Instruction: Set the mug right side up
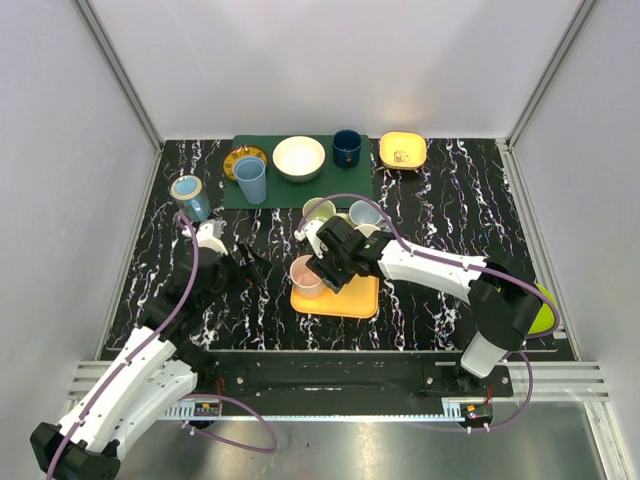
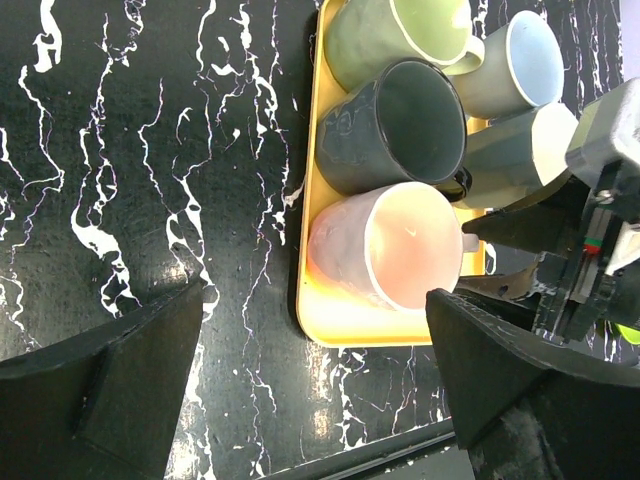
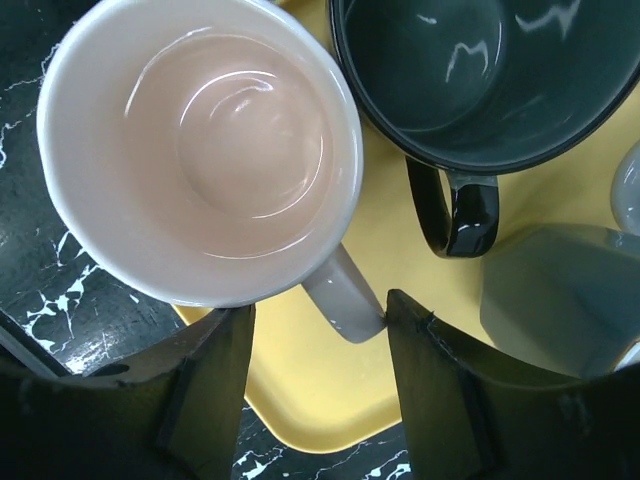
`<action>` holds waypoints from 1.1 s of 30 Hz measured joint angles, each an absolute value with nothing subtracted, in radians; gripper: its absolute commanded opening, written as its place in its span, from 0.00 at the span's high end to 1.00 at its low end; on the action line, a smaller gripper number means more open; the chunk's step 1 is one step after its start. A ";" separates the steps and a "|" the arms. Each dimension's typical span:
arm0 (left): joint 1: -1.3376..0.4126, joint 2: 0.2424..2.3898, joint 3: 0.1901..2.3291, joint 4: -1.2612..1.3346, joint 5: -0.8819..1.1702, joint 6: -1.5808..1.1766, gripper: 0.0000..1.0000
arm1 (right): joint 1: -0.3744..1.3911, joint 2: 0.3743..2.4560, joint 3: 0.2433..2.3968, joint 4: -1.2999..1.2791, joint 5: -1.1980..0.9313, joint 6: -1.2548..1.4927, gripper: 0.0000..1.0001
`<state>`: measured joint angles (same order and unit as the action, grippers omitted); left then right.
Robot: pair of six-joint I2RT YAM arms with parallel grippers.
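A pink mug stands mouth up on the front left corner of the yellow tray. Its grey handle points toward my right gripper. That gripper's jaws straddle the handle; the right finger touches it and the left finger stands apart, so it is open. My left gripper hangs wide open over the table just left of the tray, holding nothing.
A dark mug, a green mug and a pale blue mug crowd the tray behind the pink one. At the back, a green mat carries a bowl, cups and a plate. A blue cup stands at the left.
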<state>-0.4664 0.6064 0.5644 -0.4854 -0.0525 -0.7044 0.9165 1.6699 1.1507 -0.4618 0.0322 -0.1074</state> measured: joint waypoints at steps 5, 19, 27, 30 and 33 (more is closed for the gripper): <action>-0.466 0.606 0.558 -0.486 -0.052 -0.705 0.05 | 0.918 1.670 1.176 -0.481 -0.013 -0.093 0.46; -0.466 0.616 0.531 -0.484 -0.051 -0.709 0.06 | 0.941 1.670 1.185 -0.502 -0.056 -0.074 0.53; -0.466 0.616 0.525 -0.484 -0.047 -0.713 0.07 | 0.941 1.694 1.180 -0.502 -0.065 -0.073 0.83; -0.466 0.616 0.521 -0.484 -0.047 -0.713 0.07 | 0.941 1.695 1.176 -0.499 -0.070 -0.069 1.00; -0.466 0.616 0.519 -0.484 -0.047 -0.713 0.08 | 0.941 1.692 1.173 -0.497 -0.070 -0.057 1.00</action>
<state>-0.4664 0.6163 0.5190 -0.4843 -0.0467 -0.7128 0.9409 1.6924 1.1728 -0.4969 -0.0700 -0.0570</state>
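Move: The pink mug's body stands about 6 cm to the right hand's left and roughly level with it fore and aft. Its handle points back to the right, already between the open fingers, within 1 cm of the hand point, close by the farther finger. The dark mug is some 9 cm ahead and 4 cm left of this hand, the grey mug 8 cm ahead and 7 cm right. From the left hand the pink mug lies about 11 cm right, 3 cm back and 8 cm lower. The pink mug's handle gets taken by the right hand: with the handle between the fingers, the hand eases about 2 cm back and 1.5 cm left, rising slightly, then sinks about 1 cm while the half-open fingers close and pinch the handle from both sides. The left hand, open and empty, lowers some 2 cm. ##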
